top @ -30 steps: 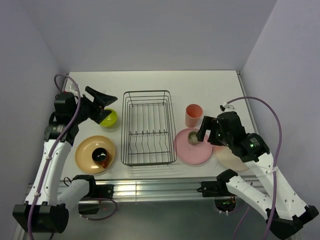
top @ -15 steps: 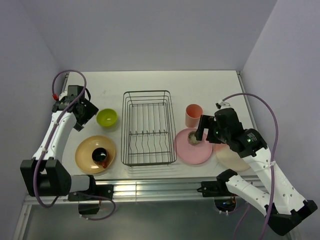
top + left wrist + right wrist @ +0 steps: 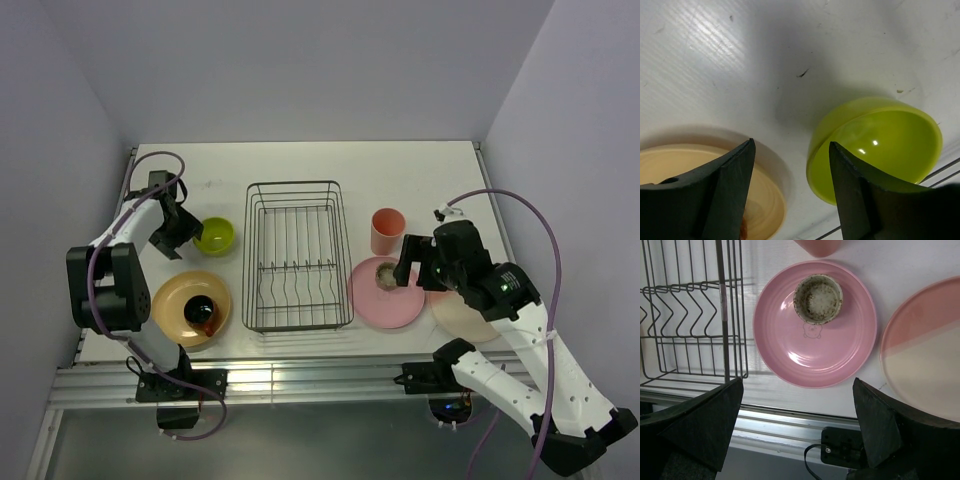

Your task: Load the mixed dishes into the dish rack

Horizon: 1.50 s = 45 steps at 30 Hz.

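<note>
The black wire dish rack stands mid-table with nothing in it. My left gripper is open, low beside the left side of the lime-green bowl. In the left wrist view the gripper shows table between its jaws, and the right finger overlaps the bowl. The yellow-orange plate holds the dark cup. My right gripper is open and empty above the pink plate, which holds the small tan bowl. The salmon tumbler stands behind that plate.
The pink-and-cream plate lies right of the pink plate, partly under my right arm in the top view. The rack's right wall is close to the pink plate. The table's front rail runs below the right gripper.
My left arm has swung down and a little to the left, and its gripper now sits low beside the lime-green bowl. My right gripper has barely moved.
</note>
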Motion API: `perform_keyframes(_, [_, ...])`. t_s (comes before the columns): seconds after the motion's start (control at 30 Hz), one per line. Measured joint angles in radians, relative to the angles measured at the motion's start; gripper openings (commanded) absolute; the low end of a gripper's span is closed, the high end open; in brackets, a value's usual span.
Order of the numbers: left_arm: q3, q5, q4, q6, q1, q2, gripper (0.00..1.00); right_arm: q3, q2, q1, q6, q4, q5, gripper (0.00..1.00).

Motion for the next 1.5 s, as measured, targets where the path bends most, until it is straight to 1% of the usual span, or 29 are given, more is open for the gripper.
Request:
perform_keyframes(0.07, [0.008, 0.012, 0.011, 0.007, 0.0, 0.011, 0.57, 0.0, -0.001, 0.0, -0.005, -0.005, 0.003, 0.98])
perform_keyframes(0.1, [0.012, 0.018, 0.017, 0.01, 0.0, 0.015, 0.45, 0.0, 0.0, 0.0, -0.008, -0.006, 0.004, 0.98])
perform_keyframes(0.17, [0.013, 0.028, 0.033, 0.014, 0.0, 0.023, 0.27, 0.0, 0.0, 0.0, -0.011, -0.01, 0.006, 0.98])
perform_keyframes(0.2, [0.013, 0.031, 0.036, 0.018, 0.0, 0.026, 0.13, 0.0, 0.0, 0.0, -0.012, -0.011, 0.006, 0.98])
perform_keyframes(0.27, [0.013, 0.04, 0.038, 0.031, 0.0, 0.029, 0.02, 0.004, 0.003, 0.0, -0.017, -0.017, 0.005, 0.98])
perform_keyframes(0.3, [0.013, 0.045, 0.04, 0.029, 0.0, 0.029, 0.0, 0.007, 0.007, 0.0, -0.019, -0.017, 0.003, 0.98])
perform_keyframes(0.53, [0.014, 0.054, 0.044, 0.041, 0.0, 0.017, 0.0, 0.048, 0.082, 0.0, -0.06, -0.016, -0.035, 0.97])
perform_keyframes(0.7, [0.036, 0.074, -0.023, 0.04, 0.002, -0.072, 0.0, 0.122, 0.191, 0.0, -0.091, -0.006, -0.075, 0.97])
perform_keyframes(0.83, [0.08, 0.177, -0.053, 0.014, 0.006, -0.229, 0.0, 0.179, 0.25, 0.0, -0.113, 0.012, -0.136, 0.97])
perform_keyframes(0.93, [0.083, 0.33, -0.035, -0.04, 0.008, -0.362, 0.0, 0.228, 0.281, 0.0, -0.116, 0.021, -0.19, 0.97])
perform_keyframes(1.03, [0.012, 0.528, 0.06, -0.115, 0.002, -0.476, 0.0, 0.276, 0.315, 0.0, -0.101, 0.053, -0.272, 1.0])
perform_keyframes(1.1, [-0.082, 0.66, 0.158, -0.194, -0.014, -0.544, 0.0, 0.297, 0.334, 0.0, -0.078, 0.088, -0.338, 1.0])
perform_keyframes(1.2, [-0.199, 0.802, 0.286, -0.329, -0.062, -0.599, 0.0, 0.321, 0.358, 0.0, -0.011, 0.171, -0.458, 1.0])
perform_keyframes(1.27, [-0.249, 0.859, 0.367, -0.424, -0.113, -0.617, 0.0, 0.345, 0.373, 0.0, 0.033, 0.224, -0.522, 1.0])
perform_keyframes(1.33, [-0.269, 0.885, 0.421, -0.496, -0.159, -0.628, 0.0, 0.39, 0.402, 0.006, 0.071, 0.264, -0.568, 1.0])
perform_keyframes(1.5, [-0.27, 0.882, 0.506, -0.609, -0.276, -0.652, 0.0, 0.523, 0.502, 0.052, 0.135, 0.352, -0.595, 1.0])
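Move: The green bowl's middle is about 6 cm right of my left hand, 3 cm ahead and 2 cm below, with its near-left rim already between my open fingers. The yellow plate lies some 19 cm back and 2 cm left of that hand; the dish rack's middle is about 31 cm right and 3 cm back. From my right hand, the bowl is roughly 57 cm left, 19 cm ahead and 17 cm below, and the rack's middle is 33 cm left and 13 cm ahead. I ease my left hand barely forward, shut the fingers on the green bowl's rim and lift it some 23 cm, then swing it about 22 cm right and a little back towards the rack, rolling the wrist until the fingers point right. My empty, wide-open right hand waits, then sweeps left and up, about 15 cm each, and somewhat forward towards the bowl, turning counter-clockwise. ##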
